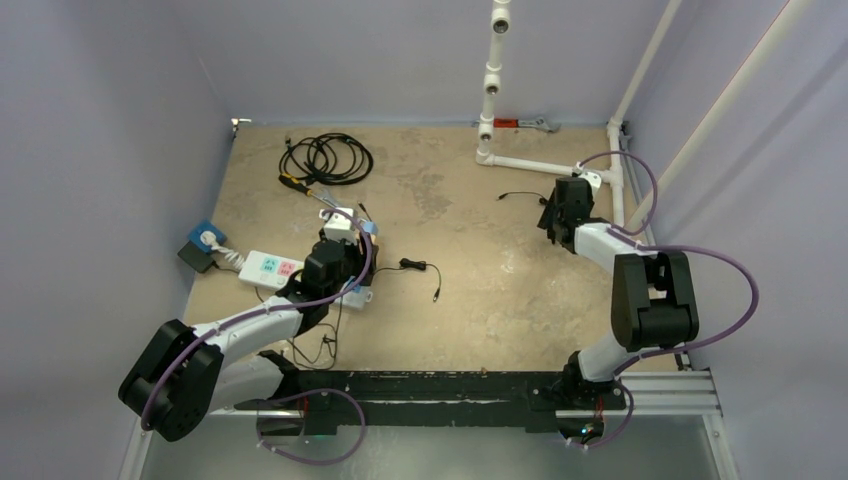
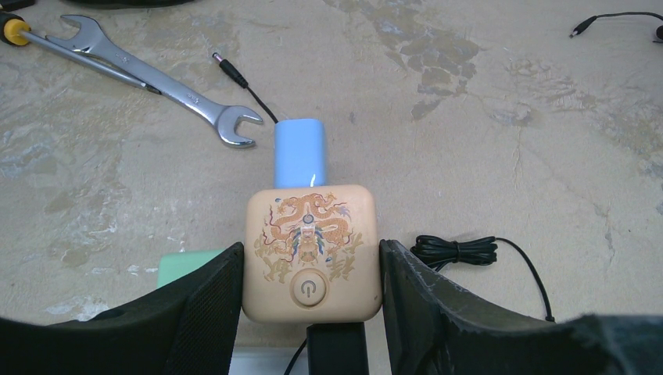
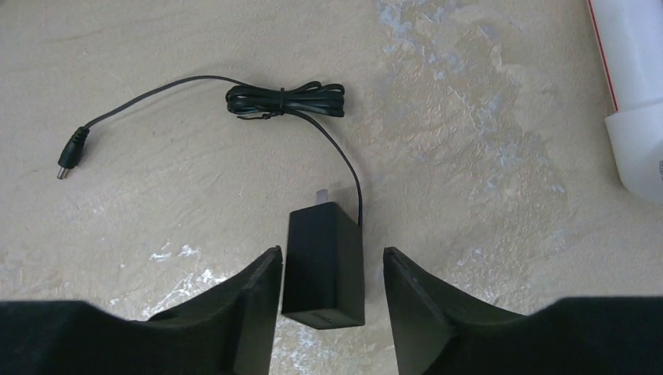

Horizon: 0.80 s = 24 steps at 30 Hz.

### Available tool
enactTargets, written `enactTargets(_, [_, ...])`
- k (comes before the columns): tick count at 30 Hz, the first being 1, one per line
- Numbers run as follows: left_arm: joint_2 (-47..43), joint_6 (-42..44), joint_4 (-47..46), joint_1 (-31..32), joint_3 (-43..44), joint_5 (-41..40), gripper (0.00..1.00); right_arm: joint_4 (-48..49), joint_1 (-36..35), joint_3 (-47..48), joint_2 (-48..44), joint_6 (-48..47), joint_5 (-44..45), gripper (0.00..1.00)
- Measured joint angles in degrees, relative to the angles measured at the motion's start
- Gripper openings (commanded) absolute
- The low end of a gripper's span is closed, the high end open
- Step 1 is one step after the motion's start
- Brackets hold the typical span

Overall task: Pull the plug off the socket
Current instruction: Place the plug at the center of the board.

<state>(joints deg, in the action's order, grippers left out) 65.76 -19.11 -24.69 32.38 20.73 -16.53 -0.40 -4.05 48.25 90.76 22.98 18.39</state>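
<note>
The socket (image 2: 311,219) is a beige cube with a dragon print and a power button. My left gripper (image 2: 310,248) is shut on it, one finger pressed to each side. A light blue plug (image 2: 299,152) sticks out of its far face and a black block (image 2: 338,348) sits against its near face. Far to the right, a black plug (image 3: 323,266) lies on the table, apart from any socket, with its pins pointing away. My right gripper (image 3: 331,254) stands open around it, a clear gap showing at the right finger. The plug's thin cord (image 3: 285,100) is bundled beyond it.
A wrench (image 2: 148,74) and a screwdriver (image 2: 16,30) lie beyond the socket. A white power strip (image 1: 270,267) and a blue wall socket (image 1: 207,238) sit at the left. A coil of black cable (image 1: 325,158) lies at the back, and white pipe (image 1: 492,80) stands at the back right.
</note>
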Motion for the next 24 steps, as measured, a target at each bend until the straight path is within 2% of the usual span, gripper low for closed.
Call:
enactTargets(13, [-1.22, -0.98, 0.22, 0.00, -0.02, 0.28, 0.00, -0.63, 0.00, 0.04, -1.73, 0.11, -1.42, 0.79])
enactTargets(17, [-3.93, -3.58, 0.31, -0.02, -0.02, 0.70, 0.00, -2.19, 0.00, 0.04, -7.23, -0.39, -3.89, 0.83])
enactTargets(24, [-7.80, -11.96, -1.68, 0.00, 0.02, 0.70, 0.00, -2.27, -1.20, -0.15, -18.91, -1.18, -15.15, 0.84])
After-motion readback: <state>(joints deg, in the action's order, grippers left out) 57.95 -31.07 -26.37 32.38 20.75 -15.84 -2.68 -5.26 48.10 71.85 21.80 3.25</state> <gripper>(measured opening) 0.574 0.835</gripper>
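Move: The black plug just set down stands right between the right hand's already loosened fingertips, its middle about 1 cm below them; its cord bundle lies some 7 cm ahead and 1 cm right, the cord's tip about 8 cm ahead and 7 cm left. The held socket is roughly 35 cm to the right hand's left, 3 cm ahead and 4 cm higher. From the left hand, the black plug lies about 33 cm right, 4 cm ahead and 4 cm down. The right fingers, already slack around the black plug, spread wide and come free of it; after a short pause the hand climbs about 11 cm, drifting some 5 cm left towards the held socket, tipping its fingers up and turning counter-clockwise. The left hand keeps its grip on the socket and raises it about 5 cm, rolling its right side up. ##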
